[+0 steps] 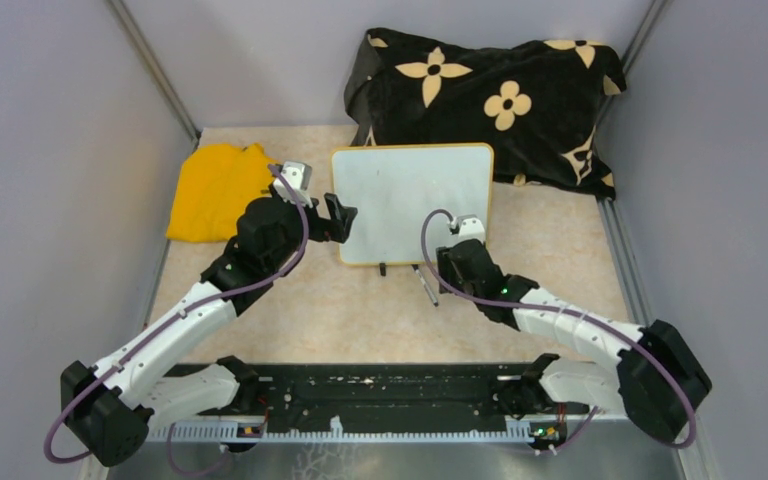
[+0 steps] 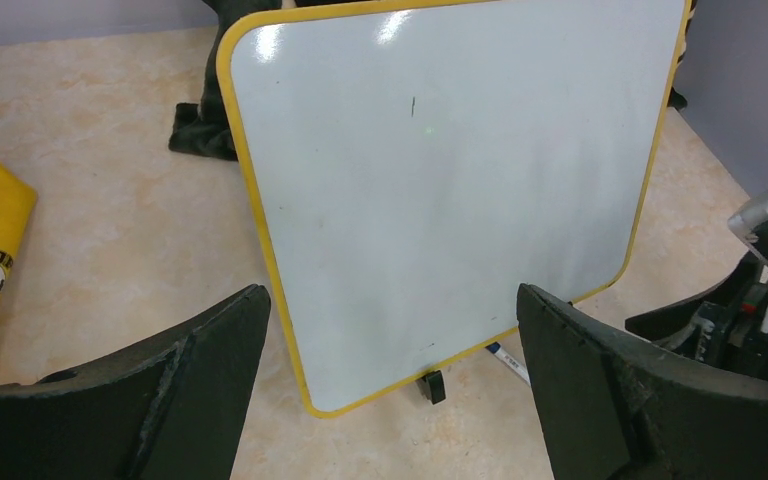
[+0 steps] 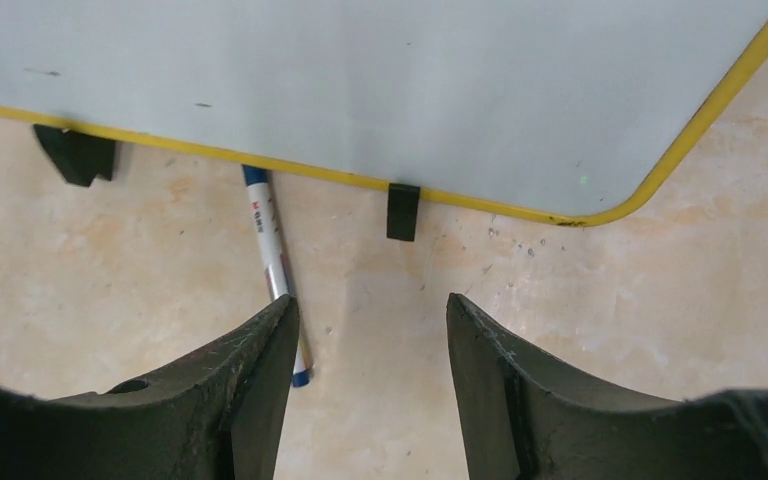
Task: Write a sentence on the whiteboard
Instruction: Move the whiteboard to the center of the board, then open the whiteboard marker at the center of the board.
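The whiteboard (image 1: 410, 200) is a small white board with a yellow rim and black feet, standing mid-table. Its face (image 2: 440, 190) is blank apart from a few dark specks, and the sentence is not in view. A marker (image 3: 272, 255) with blue ends lies on the table just before the board's lower edge (image 3: 360, 80), also seen from above (image 1: 427, 285). My right gripper (image 3: 370, 305) hangs open over bare table, and the marker runs under its left fingertip. My left gripper (image 2: 390, 295) stands wide open at the board's left edge, holding nothing.
A folded yellow cloth (image 1: 215, 190) lies left of the board. A black cloth with cream flowers (image 1: 490, 100) is heaped behind it. Grey walls close in the table on three sides. My right arm's wrist (image 2: 760, 290) shows at the right of the left wrist view.
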Tool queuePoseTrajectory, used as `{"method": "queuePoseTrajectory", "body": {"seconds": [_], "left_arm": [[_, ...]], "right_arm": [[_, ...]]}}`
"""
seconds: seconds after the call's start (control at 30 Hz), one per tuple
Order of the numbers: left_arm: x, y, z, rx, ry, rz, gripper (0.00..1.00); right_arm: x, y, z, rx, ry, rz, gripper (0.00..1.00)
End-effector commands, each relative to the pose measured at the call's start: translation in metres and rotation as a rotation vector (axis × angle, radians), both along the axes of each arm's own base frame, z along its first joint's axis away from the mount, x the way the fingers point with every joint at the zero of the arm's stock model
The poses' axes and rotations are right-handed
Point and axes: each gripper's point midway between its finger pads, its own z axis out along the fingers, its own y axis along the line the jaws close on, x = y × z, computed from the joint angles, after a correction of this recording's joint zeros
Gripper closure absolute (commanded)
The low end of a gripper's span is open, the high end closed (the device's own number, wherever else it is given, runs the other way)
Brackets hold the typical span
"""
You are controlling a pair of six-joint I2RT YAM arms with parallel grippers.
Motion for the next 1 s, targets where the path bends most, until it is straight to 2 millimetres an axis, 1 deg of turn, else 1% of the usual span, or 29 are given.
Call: {"method": "queuePoseTrajectory", "body": {"seconds": [0.0, 0.13, 0.2, 0.33, 0.5, 0.73, 0.8, 0.97], "left_arm": [[-0.003, -0.002, 0.016, -0.031, -0.028, -0.019, 0.01], [-0.003, -0.001, 0.019, -0.035, -0.034, -0.013, 0.01], [-0.003, 0.001, 0.02, -0.037, -0.039, -0.005, 0.01], [-0.003, 0.007, 0.022, -0.039, -0.051, 0.023, 0.01], [-0.003, 0.014, 0.025, -0.041, -0.067, 0.051, 0.01], [-0.004, 0.014, 0.027, -0.042, -0.073, 0.046, 0.01], [-0.004, 0.014, 0.027, -0.041, -0.072, 0.047, 0.01], [-0.004, 0.013, 0.028, -0.043, -0.074, 0.044, 0.01]], "right_arm": [[-0.021, 0.009, 0.016, 0.05, 0.017, 0.073, 0.44], [-0.032, 0.035, 0.024, 0.094, 0.027, 0.177, 0.46], [-0.033, 0.043, 0.021, 0.075, 0.036, 0.192, 0.46], [-0.025, 0.055, 0.008, 0.049, 0.072, 0.18, 0.48], [-0.015, 0.06, -0.006, 0.017, 0.086, 0.154, 0.51], [-0.01, 0.067, -0.026, -0.025, 0.128, 0.17, 0.54], [-0.01, 0.067, -0.032, -0.042, 0.139, 0.17, 0.57], [-0.012, 0.063, -0.044, -0.075, 0.169, 0.17, 0.69]]}}
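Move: The marker lies about 6 cm to the right hand's left, level with it fore and aft and some 7 cm below. From that same hand, the whiteboard's right clip is about 4 cm ahead and 5 cm down, its left clip about 3 cm ahead and 15 cm left, and the whiteboard's middle roughly 16 cm ahead and 8 cm left. From the left hand, the marker is about 20 cm right, 5 cm back and 26 cm down. Having already let go of the whiteboard, the right hand arcs back and left with a slight rise, then sinks about 7 cm from the top of that arc and eases forward a little, over the lower half of the marker. It turns some 10 degrees counter-clockwise into line with the marker and tips its fingers farther down, narrowing them around the marker without gripping it yet, while the left hand just lifts about 2 cm. ##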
